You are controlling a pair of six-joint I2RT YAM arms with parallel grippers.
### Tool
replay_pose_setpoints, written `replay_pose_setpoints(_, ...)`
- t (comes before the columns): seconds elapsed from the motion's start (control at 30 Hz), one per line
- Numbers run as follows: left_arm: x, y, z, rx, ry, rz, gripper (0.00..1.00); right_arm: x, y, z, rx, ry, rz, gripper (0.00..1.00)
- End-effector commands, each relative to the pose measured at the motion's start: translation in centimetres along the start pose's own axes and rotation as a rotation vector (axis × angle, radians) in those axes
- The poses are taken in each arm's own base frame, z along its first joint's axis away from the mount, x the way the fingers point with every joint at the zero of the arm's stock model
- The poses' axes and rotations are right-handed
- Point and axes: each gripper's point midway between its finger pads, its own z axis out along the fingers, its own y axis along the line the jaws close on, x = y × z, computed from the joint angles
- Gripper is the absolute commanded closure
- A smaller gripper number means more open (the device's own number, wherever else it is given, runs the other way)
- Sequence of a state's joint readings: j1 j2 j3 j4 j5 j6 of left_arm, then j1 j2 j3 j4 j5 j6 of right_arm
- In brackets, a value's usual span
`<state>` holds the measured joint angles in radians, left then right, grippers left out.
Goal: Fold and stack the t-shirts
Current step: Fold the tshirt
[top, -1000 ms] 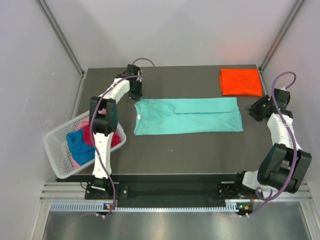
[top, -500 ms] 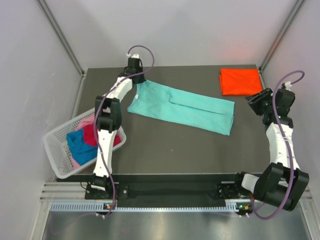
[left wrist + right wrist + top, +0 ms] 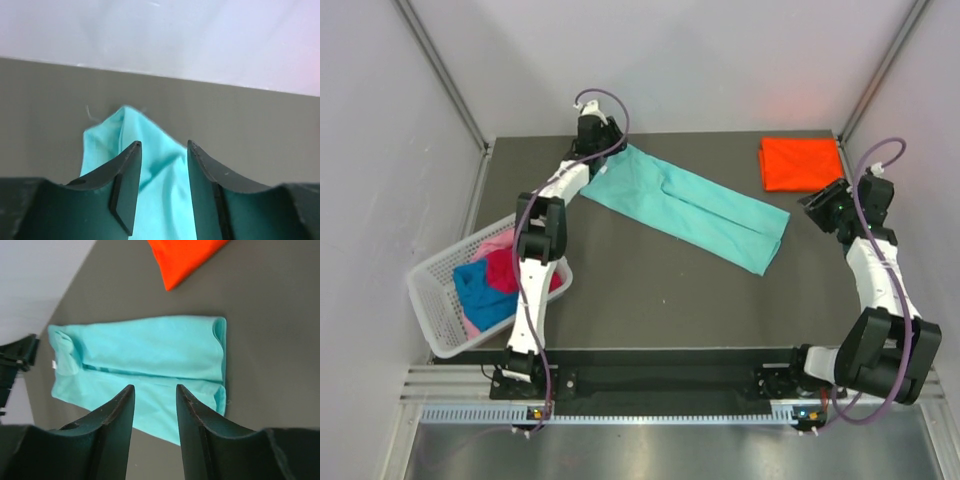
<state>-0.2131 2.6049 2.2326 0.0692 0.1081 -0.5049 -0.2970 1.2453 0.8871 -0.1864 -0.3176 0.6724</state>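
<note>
A teal t-shirt lies folded into a long strip, slanting from the far left down to the table's middle right. My left gripper is at its far-left end. In the left wrist view the jaws stand apart with the teal cloth between them. An orange t-shirt lies folded at the far right corner. My right gripper is open and empty, above the table right of the teal shirt's near end. The orange shirt shows at the top of that view.
A white lattice basket stands at the table's left edge and holds blue, magenta-red and pink shirts. Grey walls close the back and both sides.
The left gripper has pulled the teal shirt's left end toward the far left corner, so the strip has turned from level to slanted. The right arm has lifted and swung toward the far right.
</note>
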Motion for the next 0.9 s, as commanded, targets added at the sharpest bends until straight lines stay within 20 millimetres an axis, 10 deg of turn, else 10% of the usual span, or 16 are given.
replay_pose_setpoints(0.0,-12.1,-5.4,-6.9,0.026,-0.239,0.102,0.52,-0.1,1.0,-0.1,0.035,0.025,-0.071,0.6)
replay_pose_setpoints(0.13,-14.0,-5.7,-11.6,-0.064,-0.206,0.112,0.49,2.5,-0.3,0.3,0.103,0.125,-0.07,0.6)
replay_pose_setpoints(0.4,-4.8,-1.9,-18.1,-0.207,0.157,0.094,0.5,8.3,-4.9,0.5,0.215,0.241,-0.079,0.6)
replay_pose_setpoints(0.87,1.9,3.5,-17.3,-0.298,0.311,-0.081,0.52,14.7,-7.6,2.6,0.273,0.358,-0.025,0.57)
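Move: The t-shirt lies aslant. Its near-left corner is about 11 cm back from the left hand, 8 cm to its left and 9 cm below; the white label is level with that hand, 4 cm left, and the far tip about 8 cm straight ahead. From the right hand, the near-right corner is some 8 cm back, 6 cm left and 17 cm down; the far-right corner is 12 cm straight ahead, the orange stack 32 cm ahead and 6 cm right. Both open hands head for the turquoise shirt's near corners. The left lifts about 16 cm, arcs back some 16 cm and a little left, then sinks almost to its starting height while tipping down about 25 degrees. The right comes down roughly 15 cm, back and left, tipping similarly until its parted fingers are close above the near-right corner. ##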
